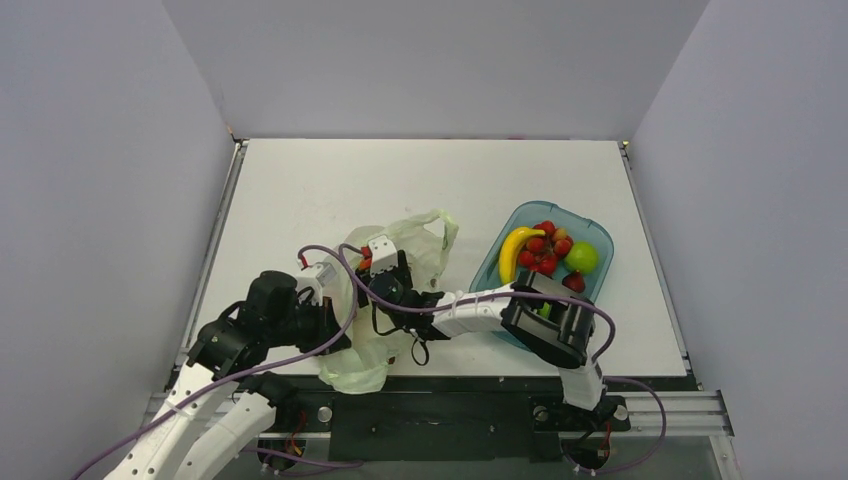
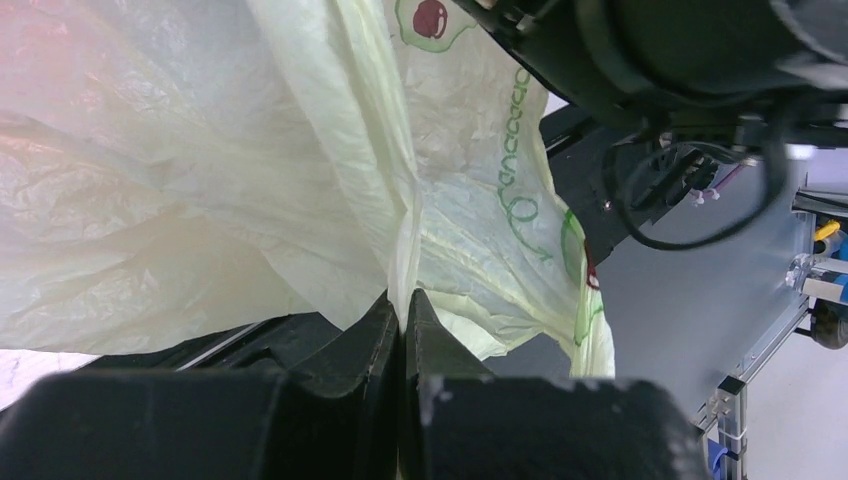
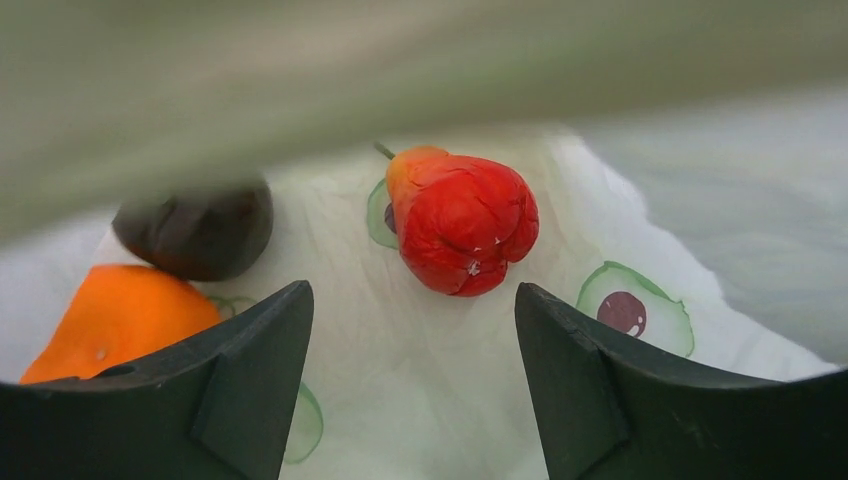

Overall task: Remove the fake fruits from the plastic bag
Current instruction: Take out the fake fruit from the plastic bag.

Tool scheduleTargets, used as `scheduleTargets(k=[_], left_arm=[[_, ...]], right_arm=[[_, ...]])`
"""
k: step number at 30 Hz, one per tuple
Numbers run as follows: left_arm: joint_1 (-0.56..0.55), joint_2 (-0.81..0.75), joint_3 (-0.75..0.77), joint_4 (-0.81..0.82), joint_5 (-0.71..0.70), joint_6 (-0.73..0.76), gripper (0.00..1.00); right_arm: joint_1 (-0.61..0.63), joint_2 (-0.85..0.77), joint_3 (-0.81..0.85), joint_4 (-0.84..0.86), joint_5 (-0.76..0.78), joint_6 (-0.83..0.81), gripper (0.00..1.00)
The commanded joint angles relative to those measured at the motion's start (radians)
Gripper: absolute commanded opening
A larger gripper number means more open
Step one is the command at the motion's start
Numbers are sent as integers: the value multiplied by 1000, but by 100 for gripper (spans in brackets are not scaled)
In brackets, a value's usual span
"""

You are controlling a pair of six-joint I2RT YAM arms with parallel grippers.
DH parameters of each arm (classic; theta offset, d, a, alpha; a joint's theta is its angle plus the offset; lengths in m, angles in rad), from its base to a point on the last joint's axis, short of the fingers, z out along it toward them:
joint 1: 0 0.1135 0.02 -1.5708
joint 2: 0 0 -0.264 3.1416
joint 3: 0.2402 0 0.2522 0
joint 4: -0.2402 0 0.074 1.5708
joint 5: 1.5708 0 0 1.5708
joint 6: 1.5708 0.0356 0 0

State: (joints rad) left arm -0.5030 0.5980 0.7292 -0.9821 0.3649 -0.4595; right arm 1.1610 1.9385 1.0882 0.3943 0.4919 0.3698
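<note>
The pale-green plastic bag [image 1: 432, 236] lies near the table's front edge, between my arms. My left gripper [image 2: 403, 305] is shut on a fold of the plastic bag [image 2: 300, 170] and holds it up. My right gripper [image 3: 410, 300] is open inside the bag, with nothing between its fingers. Just ahead of it a red fruit [image 3: 462, 220] with a green stem lies on the bag's floor. An orange fruit [image 3: 110, 320] sits at the left, partly behind the left finger. A yellow banana [image 1: 515, 250] lies in the blue tray [image 1: 520, 210].
A dark rounded fruit [image 3: 195, 228] rests beside the orange one inside the bag. The tray at the right also holds a red cluster [image 1: 545, 248] and a green fruit [image 1: 582, 257]. My right arm's elbow [image 1: 548, 325] hangs over the tray's near end.
</note>
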Motion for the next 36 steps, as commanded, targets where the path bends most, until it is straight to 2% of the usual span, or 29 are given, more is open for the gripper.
scheduleTargets(k=[1, 10, 16, 19, 24, 28, 36], left_arm=[[-2, -14, 9, 58, 32, 14, 0], [-2, 9, 7, 60, 43, 23, 0], [-2, 15, 9, 59, 47, 25, 0], [-2, 16, 8, 59, 44, 24, 0], [-2, 13, 10, 59, 41, 22, 0], [-2, 9, 9, 58, 39, 21, 0], [1, 4, 14, 58, 19, 17, 0]], right_arm=[[-17, 66, 62, 79, 45, -11, 70], [-46, 178, 134, 109, 65, -31, 67], [-66, 242, 205, 66, 57, -39, 51], [-69, 240, 211, 54, 44, -54, 36], [-60, 162, 164, 47, 25, -77, 11], [-49, 68, 101, 34, 25, -76, 0], [-45, -113, -36, -21, -102, -29, 0]])
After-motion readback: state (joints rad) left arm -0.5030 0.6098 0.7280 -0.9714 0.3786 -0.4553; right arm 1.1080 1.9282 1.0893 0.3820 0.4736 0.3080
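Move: The red pepper lies inside the bag about 6 cm ahead of the right hand's open fingers, 2 cm to their left and 5 cm below. Level with it in height, the dark fruit sits some 10 cm left of the hand and 1 cm ahead, and the orange fruit 9 cm left and 2 cm back. From the left hand, which holds the bag's edge, the pepper is roughly 19 cm ahead, 7 cm to the right and 12 cm below. The right hand pinches the red pepper between its two fingers: it reaches about 5 cm forward and as far down into the bag, drifting slightly left, and closes from wide open to partly shut at the bottom. Keeping that grip, it backs out, rising nearly 5 cm while drawing about 3 cm back and 3 cm right. The left hand stays put, still pinching the bag shut-fingered. ##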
